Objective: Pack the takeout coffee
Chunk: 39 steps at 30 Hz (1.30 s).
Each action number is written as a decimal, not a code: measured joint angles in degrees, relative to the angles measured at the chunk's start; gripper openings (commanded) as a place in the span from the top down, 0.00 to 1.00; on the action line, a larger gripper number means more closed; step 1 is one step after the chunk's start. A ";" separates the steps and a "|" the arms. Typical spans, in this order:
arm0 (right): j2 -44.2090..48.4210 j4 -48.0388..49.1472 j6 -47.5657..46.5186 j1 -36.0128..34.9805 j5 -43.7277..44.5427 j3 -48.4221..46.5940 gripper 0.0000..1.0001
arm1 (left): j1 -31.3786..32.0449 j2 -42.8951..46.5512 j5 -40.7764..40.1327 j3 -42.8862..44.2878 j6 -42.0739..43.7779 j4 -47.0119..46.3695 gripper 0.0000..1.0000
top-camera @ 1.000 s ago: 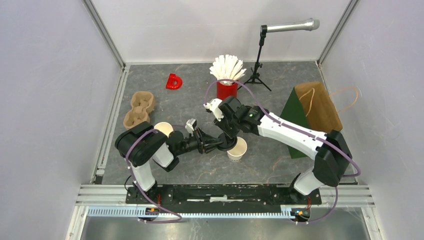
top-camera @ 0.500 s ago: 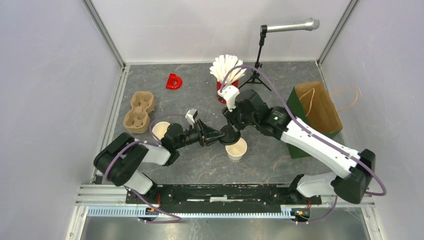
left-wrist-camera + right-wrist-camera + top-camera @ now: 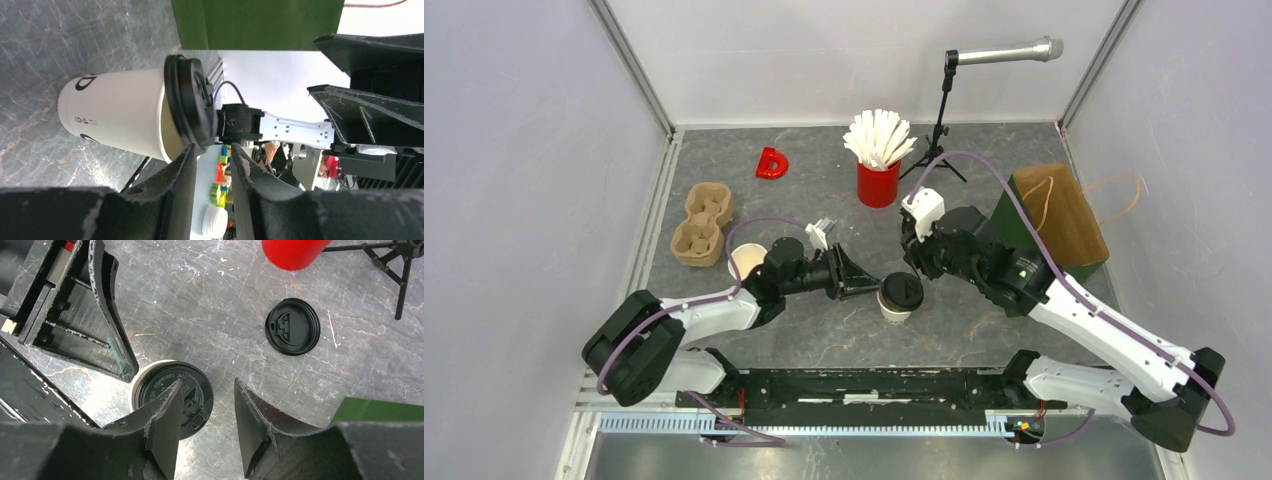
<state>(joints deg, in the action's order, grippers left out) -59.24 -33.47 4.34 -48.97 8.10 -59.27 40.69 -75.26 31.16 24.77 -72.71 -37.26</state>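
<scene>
A white paper cup point(image 3: 894, 309) stands mid-table with a black lid point(image 3: 902, 292) on it. In the left wrist view the lid point(image 3: 191, 106) sits slightly askew on the cup point(image 3: 117, 118), and some cream inside shows at one edge. My left gripper point(image 3: 864, 285) point(image 3: 214, 150) is open just left of the cup, one fingertip by the rim, nothing between the fingers. My right gripper point(image 3: 916, 268) point(image 3: 207, 385) hangs open above the lidded cup point(image 3: 172, 395). A second lid point(image 3: 292, 327) lies flat on the table. A second, open cup point(image 3: 746, 262) stands by my left arm.
The brown pulp carrier point(image 3: 702, 222) lies at the left. A red cup of white sticks point(image 3: 879, 180), a red letter D point(image 3: 772, 163) and a microphone stand point(image 3: 941, 130) are at the back. A paper bag point(image 3: 1064, 215), green outside and brown inside, is at the right.
The black lid, earlier held over the cup between both grippers, now rests on it. The right gripper opened and drew back to the right. The left gripper rose a little.
</scene>
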 measured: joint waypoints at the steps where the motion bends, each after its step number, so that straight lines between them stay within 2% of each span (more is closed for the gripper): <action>1: 0.55 0.04 0.11 0.04 0.02 0.50 0.51 | 0.46 -0.09 0.09 0.37 0.59 0.96 0.62; 7: 2.99 1.60 0.39 0.52 0.02 4.94 0.51 | 2.58 -1.62 0.39 3.17 3.10 4.74 0.59; 12: 3.13 2.69 0.98 1.20 -0.44 8.81 0.53 | 2.58 -1.14 -2.34 6.86 9.31 15.37 0.55; 16: 3.15 4.33 1.62 1.49 -2.16 11.52 0.55 | 2.56 2.21 -5.51 9.53 14.36 24.39 0.45; 21: 1.77 7.26 2.10 1.51 -6.75 14.03 0.56 | 2.56 6.16 -7.80 10.32 17.22 29.27 0.32; 27: 0.98 9.81 3.23 1.51 -10.67 16.57 0.57 | 2.58 6.23 -7.98 5.92 16.55 25.55 0.24; 39: 0.37 13.31 5.01 1.51 -15.06 17.92 0.57 | 4.07 -3.04 -6.45 2.47 10.67 10.08 0.22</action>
<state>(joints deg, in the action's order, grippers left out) -58.87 -20.16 9.34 -47.46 -6.96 -41.34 44.75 -78.30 24.71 27.24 -62.04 -27.18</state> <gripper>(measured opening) 0.428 0.775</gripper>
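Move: The black lid sits tilted on the white cup, its middle some 5 cm to the left hand's right, 1 cm back and 4 cm below. From the right hand that lid is about 5 cm back, 2 cm left and 11 cm down, with the cup right beneath it. A spare lid lies on the table about 14 cm ahead of the right hand and 3 cm to its right; the red cup stands roughly 21 cm ahead, 6 cm left. Down and somewhat back comes the right hand, about 9 cm lower, swinging a little right and then left and tipping its half-open fingers further down until both tips rest on the lid's top. The left hand hovers with small sideways shifts, rolls its left side up some 15 degrees, spreads its fingers wide, then sinks to the lid's near edge, ending about 5 cm lower with one finger over the rim. ##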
